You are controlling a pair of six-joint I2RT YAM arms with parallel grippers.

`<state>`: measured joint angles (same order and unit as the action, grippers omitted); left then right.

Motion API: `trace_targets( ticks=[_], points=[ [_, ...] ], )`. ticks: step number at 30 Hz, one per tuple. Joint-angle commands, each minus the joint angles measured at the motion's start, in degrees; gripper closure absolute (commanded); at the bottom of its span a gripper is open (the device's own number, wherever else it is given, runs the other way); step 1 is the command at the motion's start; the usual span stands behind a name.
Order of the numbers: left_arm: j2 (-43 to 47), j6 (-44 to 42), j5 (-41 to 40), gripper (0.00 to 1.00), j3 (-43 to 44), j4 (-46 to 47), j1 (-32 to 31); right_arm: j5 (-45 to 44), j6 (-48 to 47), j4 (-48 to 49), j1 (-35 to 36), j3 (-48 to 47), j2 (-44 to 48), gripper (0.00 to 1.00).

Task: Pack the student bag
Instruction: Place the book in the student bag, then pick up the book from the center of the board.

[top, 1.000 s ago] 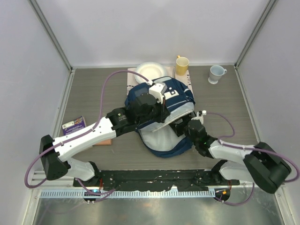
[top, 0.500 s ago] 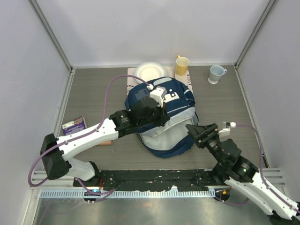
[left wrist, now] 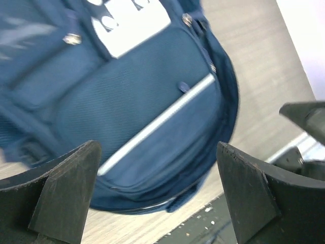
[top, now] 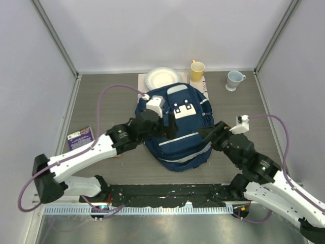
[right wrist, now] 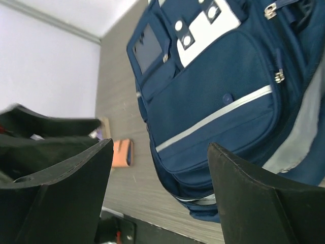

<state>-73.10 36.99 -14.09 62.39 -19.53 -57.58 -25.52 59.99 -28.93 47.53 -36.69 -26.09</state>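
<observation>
The student bag [top: 179,133] lies flat mid-table, navy with thin white stripes. Its front flap is down and the white buckled patch [top: 182,109] faces up. My left gripper [top: 166,131] hovers over the bag's left side, open and holding nothing. In the left wrist view the bag's front pocket [left wrist: 142,101] fills the gap above the open left gripper [left wrist: 160,198]. My right gripper [top: 204,135] stands open at the bag's right edge. The right wrist view has the bag [right wrist: 213,101] beyond the open, empty right gripper [right wrist: 160,193], with pale grey lining [right wrist: 299,137] showing along one side.
A white plate [top: 162,77] sits on a paper sheet behind the bag. A yellow cup [top: 197,68] and a pale blue mug [top: 233,80] stand at the back right. A purple packet [top: 80,135] and an orange object [right wrist: 122,152] lie left of the bag.
The left gripper opened and let go of the bag's flap, which dropped shut over the grey lining. The left arm drew back left. The right arm swung out and now reaches toward the bag's right edge.
</observation>
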Motion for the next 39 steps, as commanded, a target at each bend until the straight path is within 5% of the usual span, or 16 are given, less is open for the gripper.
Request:
trace_targets(
  ticks=[1,12,19,28,39],
  points=[
    [7.52,-1.49,-15.51,0.0,1.6,-10.07,5.62,8.28,-8.04,11.25,0.28,-2.33,-9.05,0.2],
    [29.24,5.1,-18.35,0.0,-15.01,-18.0,44.9,23.66,-12.35,20.3,0.46,-5.94,-25.59,0.2],
    [24.51,2.91,-1.66,0.0,-19.41,-15.55,71.95,29.38,-13.4,23.39,0.81,-8.48,-31.91,0.2],
    [15.1,2.38,2.66,0.0,-22.13,-10.01,85.08,33.77,-15.69,25.06,1.69,-14.46,-43.78,0.2],
    [5.69,-1.4,-2.43,0.0,-22.05,-5.61,87.99,39.4,-12.27,32.0,1.95,-14.47,-51.96,0.2]
  ],
)
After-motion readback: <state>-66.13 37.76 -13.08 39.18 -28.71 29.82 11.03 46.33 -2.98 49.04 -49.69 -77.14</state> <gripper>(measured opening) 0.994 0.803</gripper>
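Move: The purple book lies flat about 45 cm to the left hand's left, some 4 cm back and 21 cm below; the wallet sits 12 cm right of the book and 2 cm nearer the base. The student bag's middle is about 6 cm ahead of the left hand, 3 cm right and 17 cm below. From the right hand the bag's middle is some 13 cm left, 7 cm ahead and 18 cm down. Open left hand sweeps 47 cm left, lowering to the purple book; right goes 19 cm left over bag. ##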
